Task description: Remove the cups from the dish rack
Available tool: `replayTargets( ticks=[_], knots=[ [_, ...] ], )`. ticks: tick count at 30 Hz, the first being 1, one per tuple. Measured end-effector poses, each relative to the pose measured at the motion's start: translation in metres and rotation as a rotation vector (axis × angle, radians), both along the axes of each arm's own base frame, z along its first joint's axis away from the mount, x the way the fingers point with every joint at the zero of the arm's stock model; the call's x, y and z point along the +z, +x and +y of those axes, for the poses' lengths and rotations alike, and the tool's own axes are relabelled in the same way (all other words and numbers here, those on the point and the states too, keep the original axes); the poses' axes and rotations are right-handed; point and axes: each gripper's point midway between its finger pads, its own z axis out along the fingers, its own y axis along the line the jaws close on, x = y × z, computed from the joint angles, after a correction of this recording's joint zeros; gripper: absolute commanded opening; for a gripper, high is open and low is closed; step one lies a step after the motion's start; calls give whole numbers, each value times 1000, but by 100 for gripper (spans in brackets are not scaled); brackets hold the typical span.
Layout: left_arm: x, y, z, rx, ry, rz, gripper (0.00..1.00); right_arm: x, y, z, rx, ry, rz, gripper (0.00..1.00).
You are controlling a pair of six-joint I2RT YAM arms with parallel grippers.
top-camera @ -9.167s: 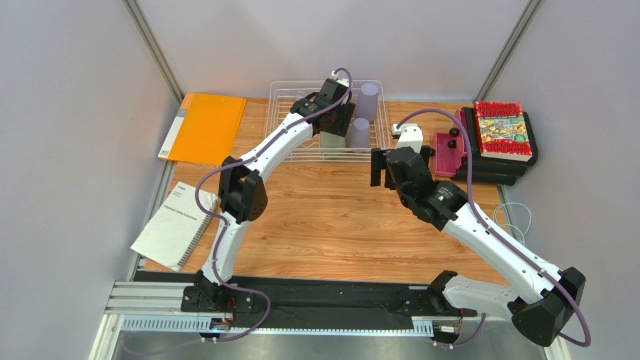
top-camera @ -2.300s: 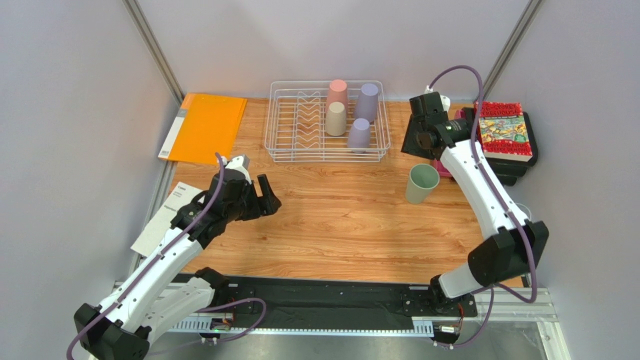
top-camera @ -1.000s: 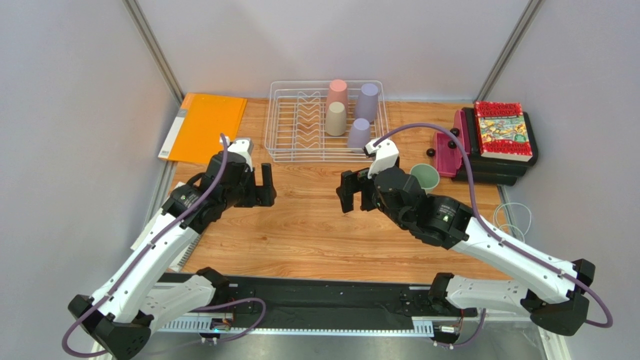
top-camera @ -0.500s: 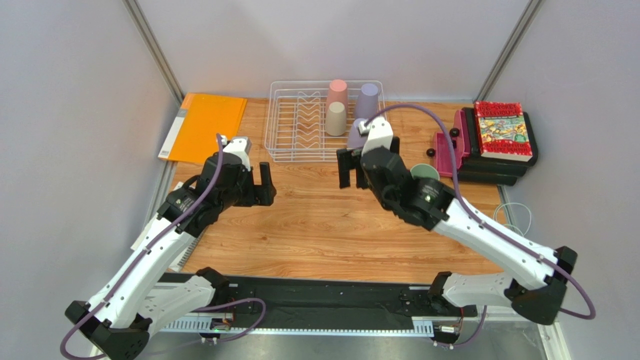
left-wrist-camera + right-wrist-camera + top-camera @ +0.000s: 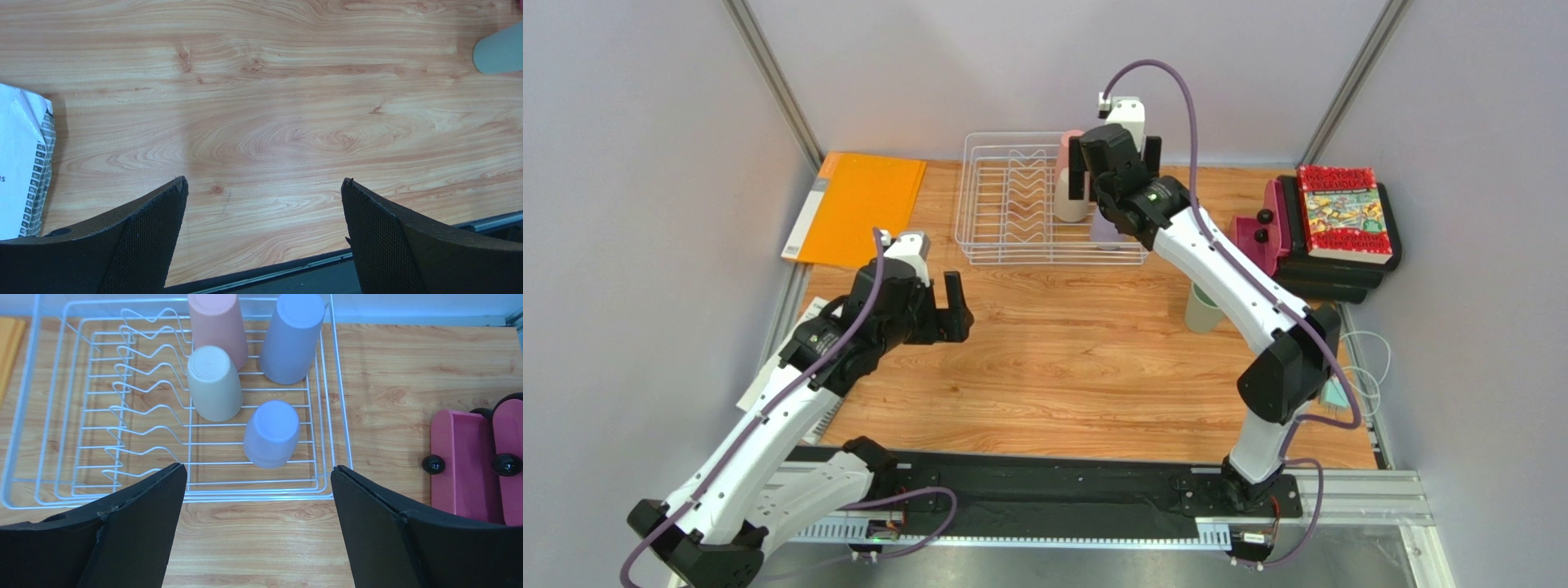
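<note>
The white wire dish rack (image 5: 1014,260) stands at the back of the table. In the right wrist view the dish rack (image 5: 258,493) holds upside-down cups: a pink cup (image 5: 216,327), a beige cup (image 5: 215,383), a tall lavender cup (image 5: 291,337) and a nearer lavender cup (image 5: 272,433). My right gripper (image 5: 1116,165) hangs above the rack's right half. In its own view the right gripper (image 5: 258,468) is open and empty, above the nearer lavender cup. A sage green cup (image 5: 1200,312) stands upright on the table, partly behind the right arm. My left gripper (image 5: 934,312) is open and empty over bare wood (image 5: 264,182).
An orange folder (image 5: 860,208) lies left of the rack. A white spiral booklet (image 5: 811,368) sits at the left table edge. A stack of books (image 5: 1345,221) and a magenta tray-like object (image 5: 1259,239) occupy the back right.
My right arm has swung from the table's middle back and up, to hang over the dish rack. The left arm has moved away from the rack.
</note>
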Motion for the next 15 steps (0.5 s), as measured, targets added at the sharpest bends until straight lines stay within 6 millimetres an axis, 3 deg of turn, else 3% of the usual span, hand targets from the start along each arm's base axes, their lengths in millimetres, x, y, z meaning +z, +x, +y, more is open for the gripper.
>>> replayTargets(
  ticks=[7, 15],
  knots=[
    [-22, 1, -3, 1, 21, 60, 100, -64, 24, -4, -14, -54, 124, 93],
    [-36, 6, -8, 2, 30, 104, 100, -96, 56, -24, -61, -55, 177, 93]
  ],
)
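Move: The near purple cup, upside down in the rack, stands about 7 cm ahead of the right hand, 1 cm to its right and some 23 cm below. The beige cup is about 6 cm farther out than that cup and 7 cm to its left, with the red cup some 7 cm beyond the beige one. The far purple cup stands roughly 12 cm beyond the near one and 2 cm to its right. From the left hand the near purple cup lies about 29 cm ahead, 26 cm right and 16 cm below. Downward first, then down and forward, the right hand sinks about 9.5 cm while reaching some 5 cm farther out and drifting slightly right, closing in over the near purple cup. The fingers stay wide open and tip about 10 degrees more downward, still clear of the cup. The left hand, open and empty, lowers some 3.5 cm above bare table. ##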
